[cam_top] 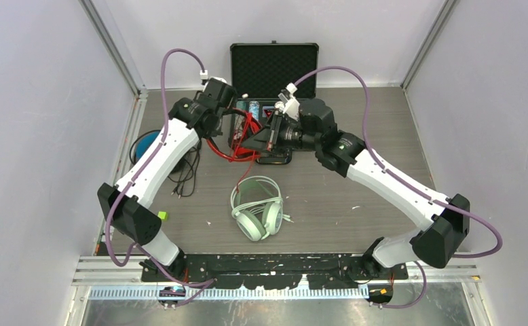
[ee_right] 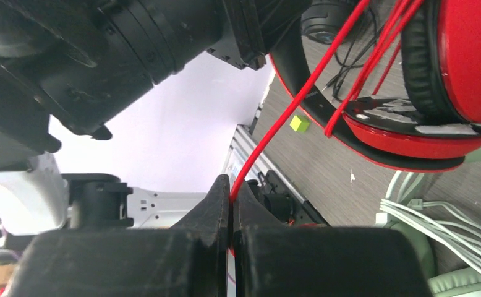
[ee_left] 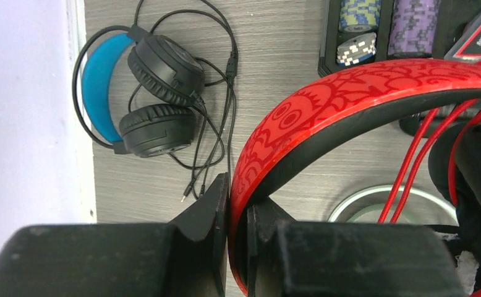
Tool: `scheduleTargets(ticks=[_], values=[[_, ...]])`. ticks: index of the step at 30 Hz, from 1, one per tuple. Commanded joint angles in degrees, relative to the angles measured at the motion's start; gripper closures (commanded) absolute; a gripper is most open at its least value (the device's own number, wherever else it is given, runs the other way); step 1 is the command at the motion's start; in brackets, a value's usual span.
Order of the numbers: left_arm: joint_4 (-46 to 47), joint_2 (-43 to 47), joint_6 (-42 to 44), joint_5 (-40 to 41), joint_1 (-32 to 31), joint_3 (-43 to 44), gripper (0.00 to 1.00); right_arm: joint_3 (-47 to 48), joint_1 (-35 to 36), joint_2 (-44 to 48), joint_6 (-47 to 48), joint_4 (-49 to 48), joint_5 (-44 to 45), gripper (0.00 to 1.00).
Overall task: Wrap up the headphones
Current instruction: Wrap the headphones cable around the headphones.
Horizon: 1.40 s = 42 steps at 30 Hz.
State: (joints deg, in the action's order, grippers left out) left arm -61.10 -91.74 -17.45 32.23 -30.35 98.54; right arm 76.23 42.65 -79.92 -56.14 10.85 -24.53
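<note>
The glossy red headphones (cam_top: 245,133) hang in the air at the back centre of the table, between both arms. My left gripper (ee_left: 241,195) is shut on their patterned red headband (ee_left: 361,93). My right gripper (ee_right: 232,184) is shut on the red cable (ee_right: 287,117), which runs taut up to the red ear cup (ee_right: 467,55); more red loops hang beside it. The mint-green headphones (cam_top: 256,207) lie flat on the table with their white cable (ee_right: 436,229) bundled. The black headphones with the blue headband (ee_left: 145,93) lie at the left wall, black cable loose.
An open black case (cam_top: 273,68) stands at the back, with poker chips (ee_left: 358,31) in its tray. A small yellow-green cube (cam_top: 163,215) lies near the left arm's base. Grey walls close in the left, right and back sides.
</note>
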Motion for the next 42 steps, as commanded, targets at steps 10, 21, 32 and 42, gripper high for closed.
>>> scheduleTargets(ticks=[10, 21, 32, 42], values=[[7.0, 4.6, -2.9, 0.0, 4.9, -2.3, 1.00, -1.8, 1.2, 11.4, 12.7, 5.5, 23.3, 1.00], [6.4, 4.9, -4.4, -0.5, 4.9, -2.8, 1.00, 1.2, 0.9, 7.4, 9.6, 1.6, 13.5, 0.99], [8.7, 5.0, -20.1, -10.2, 6.7, -0.1, 1.00, -4.8, 7.6, 3.3, 8.3, -4.6, 18.1, 0.98], [13.0, 7.8, -29.8, -17.7, 7.1, 2.1, 1.00, -13.3, 9.9, 1.7, 19.6, -14.3, 27.3, 0.92]])
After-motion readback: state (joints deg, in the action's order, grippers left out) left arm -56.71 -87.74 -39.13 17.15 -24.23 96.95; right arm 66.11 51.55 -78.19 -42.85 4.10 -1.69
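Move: Just under the right hand, which already holds the red cable, are the red headphones: middle about 3 cm ahead, 2 cm to its left and 5 cm below. The green headphones lie on the table some 19 cm back and 31 cm below that hand, 1 cm left; the poker case is 8 cm ahead, 8 cm right and equally low. From the left hand, gripping the red headband, the headphones' middle is 7 cm right, level otherwise. Swinging first about 6 cm right and a little forward with the pinched red cable, turning clockwise, the right hand then comes back left by as much and sinks some 6 cm on the near side of the ear cups. The left hand keeps its grip on the headband and, late on, rolls about 30 degrees so the cups' side rises, easing a few centimetres right. ##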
